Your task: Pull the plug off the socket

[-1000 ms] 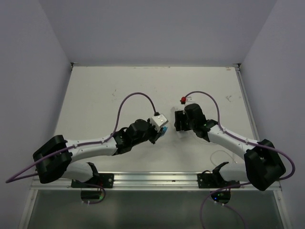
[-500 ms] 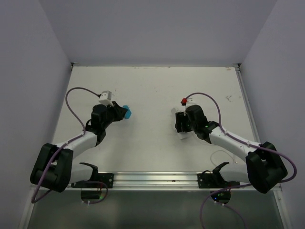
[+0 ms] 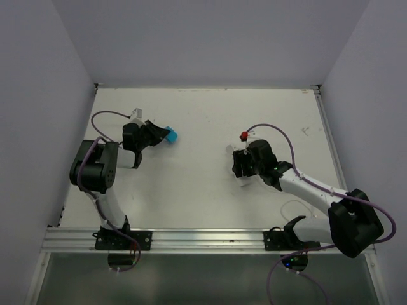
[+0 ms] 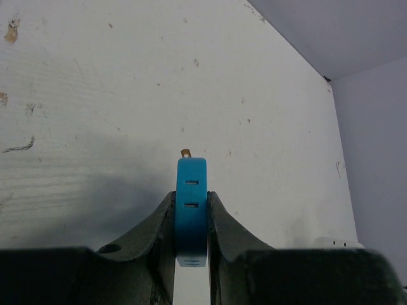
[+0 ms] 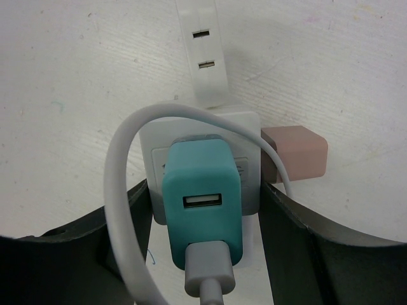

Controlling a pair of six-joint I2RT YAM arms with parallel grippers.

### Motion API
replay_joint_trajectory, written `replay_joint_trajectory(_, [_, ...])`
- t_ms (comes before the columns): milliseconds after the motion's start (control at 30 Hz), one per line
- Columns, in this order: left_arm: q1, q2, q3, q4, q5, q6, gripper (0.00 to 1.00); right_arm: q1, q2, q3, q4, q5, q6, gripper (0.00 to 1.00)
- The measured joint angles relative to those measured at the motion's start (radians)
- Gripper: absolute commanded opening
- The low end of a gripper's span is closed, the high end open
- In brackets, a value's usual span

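Note:
My left gripper [image 3: 159, 135] is at the far left of the table and is shut on a blue plug [image 3: 171, 135]. In the left wrist view the blue plug [image 4: 191, 190] stands pinched between the fingers [image 4: 156, 222], with two slots on its edge and a metal prong at its tip. My right gripper [image 3: 241, 166] is shut on the white socket [image 5: 245, 130], jaws against its two sides. A teal USB charger [image 5: 203, 190] with a grey connector and white cable [image 5: 117, 190] sits plugged into the socket's near face.
A pink plug [image 5: 299, 152] sticks out of the socket's right side. A white slotted block [image 5: 203, 51] sticks out of its far side. The small red thing [image 3: 243, 134] at the right gripper is its own cable's plug. Side walls close in the white table [image 3: 203, 108].
My left arm has swung the blue plug from beside the right gripper at the table's middle out to the far left. The right gripper has stayed put on the socket.

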Motion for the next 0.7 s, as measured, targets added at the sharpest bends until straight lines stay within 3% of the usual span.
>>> replay_joint_trajectory(67, [0.005, 0.034, 0.011, 0.008, 0.013, -0.014, 0.11, 0.000, 0.000, 0.000, 0.000, -0.005, -0.004, 0.00])
replay_joint_trajectory(267, [0.009, 0.063, 0.016, 0.007, 0.020, -0.023, 0.59, 0.000, 0.000, 0.000, 0.000, -0.024, -0.015, 0.00])
replay_joint_trajectory(467, [0.028, 0.062, 0.002, 0.001, 0.013, -0.027, 0.91, 0.001, 0.000, 0.000, 0.000, -0.029, -0.018, 0.00])
replay_joint_trajectory(567, [0.035, 0.045, -0.021, 0.010, 0.012, -0.033, 1.00, 0.005, 0.000, 0.000, 0.000, -0.040, -0.024, 0.00])
replay_joint_trajectory(700, [0.038, -0.035, -0.066, -0.062, -0.014, -0.034, 1.00, 0.023, 0.000, 0.000, 0.000, -0.063, -0.038, 0.00])
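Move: The left hand already holds the blue plug, pulled free; the bare table spot it goes to is some 2 cm ahead, 1 cm right and 4 cm below. From that hand the white socket lies about 27 cm to the right and 16 cm back, gripped by the right hand, with a pink plug 4 cm ahead and 2 cm right of the right hand. From the right hand the blue plug is about 17 cm ahead and 25 cm left, at much the same height. The left hand sinks about 2 cm almost straight down to bring the blue plug onto the bare table, then opens its fingers wide, lets go and eases some 2 cm back and 2 cm left, staying low behind the plug. Meanwhile the right hand keeps its grip on the socket and shifts it about 1.5 cm left and slightly back, turning some 5 degrees counter-clockwise. ##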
